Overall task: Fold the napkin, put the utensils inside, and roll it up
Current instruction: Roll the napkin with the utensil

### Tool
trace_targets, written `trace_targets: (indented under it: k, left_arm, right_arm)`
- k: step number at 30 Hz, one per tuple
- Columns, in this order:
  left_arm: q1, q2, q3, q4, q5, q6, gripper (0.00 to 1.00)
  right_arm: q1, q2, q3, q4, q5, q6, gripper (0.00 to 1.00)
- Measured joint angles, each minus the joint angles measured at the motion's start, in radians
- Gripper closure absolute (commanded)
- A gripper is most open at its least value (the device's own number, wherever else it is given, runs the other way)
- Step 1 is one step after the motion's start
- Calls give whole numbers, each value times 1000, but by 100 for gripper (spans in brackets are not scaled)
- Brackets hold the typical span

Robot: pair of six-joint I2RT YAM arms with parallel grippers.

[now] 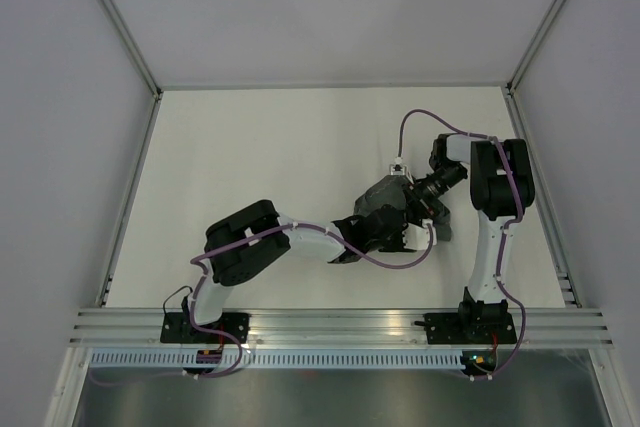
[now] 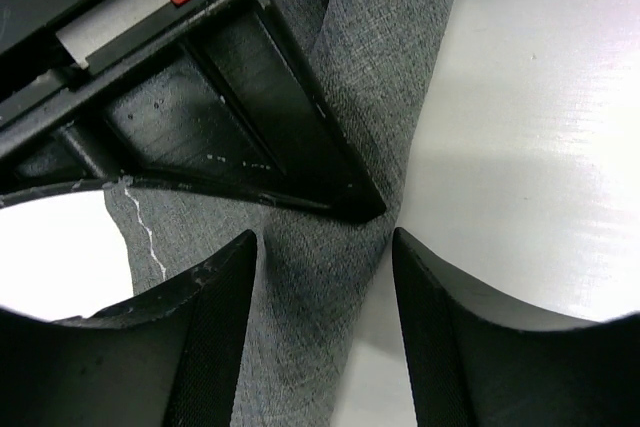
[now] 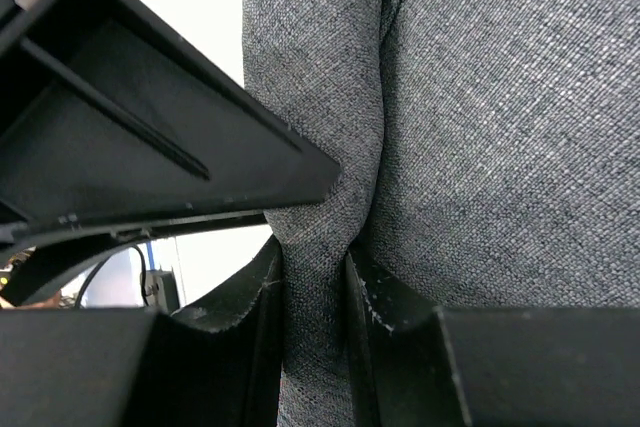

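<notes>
The dark grey napkin [image 1: 383, 199] is bunched up right of the table's centre, between my two grippers. My right gripper [image 3: 315, 265] is shut on a narrow fold of the napkin [image 3: 500, 127], the cloth pinched tight between its pads. My left gripper [image 2: 325, 247] stands open, and a band of the napkin [image 2: 370, 77] runs between its spread fingers without being clamped. In the top view the left gripper [image 1: 370, 235] reaches in from the lower left and the right gripper [image 1: 412, 209] from the right, close together. The utensils are out of view.
White table [image 1: 250, 167] enclosed by pale walls and aluminium corner posts. A rail [image 1: 340, 325] carrying both arm bases runs along the near edge. A purple cable [image 1: 420, 117] loops above the right arm.
</notes>
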Motion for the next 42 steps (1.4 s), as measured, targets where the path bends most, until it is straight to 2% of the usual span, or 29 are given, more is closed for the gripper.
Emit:
trace_targets:
  k: [3, 6, 7, 10, 13, 18, 21, 32, 37, 42]
  left_arm:
    - [0, 3, 0, 6, 1, 1, 47]
    - [0, 11, 0, 7, 2, 2, 65]
    - [1, 13, 0, 8, 2, 2, 76]
    - [5, 14, 0, 3, 13, 8, 88]
    - [10, 13, 6, -3, 31, 8, 94]
    - [21, 12, 16, -21, 77, 6, 98]
    - [31, 8, 16, -26, 106, 0, 98]
    - [82, -13, 29, -90, 262, -58, 98]
    - [129, 7, 115, -232, 389, -108, 98]
    - [211, 62, 211, -335, 596, -182, 98]
  right_arm:
    - [3, 0, 0, 6, 0, 19, 75]
    - [7, -1, -1, 17, 4, 49, 73]
    - [9, -4, -2, 22, 7, 62, 71]
    - [15, -37, -24, 66, 23, 111, 64]
    - [20, -100, -58, 130, 56, 161, 53]
    - [28, -238, -144, 275, 124, 254, 38]
    - [29, -300, -181, 348, 159, 296, 32]
    - [-8, -553, -230, 594, 241, 455, 29]
    - [-42, -768, -387, 790, 301, 547, 26]
    - [-39, -983, -542, 929, 328, 570, 25]
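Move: The rolled near edge of the napkin runs left-right between the left hand's open fingertips, its middle about 2 cm to their right, level fore and aft, and 1 cm below. The right hand still pinches the roll, with that middle some 4 cm to its left. From the left hand, the right fingertips are roughly 6 cm to the right, level fore and aft, and the unrolled flap is centred about 6 cm ahead, 1 cm right. Left pinches the roll, then tips down some 30 degrees; right lets go, rising about 12 cm forward and rightward. ##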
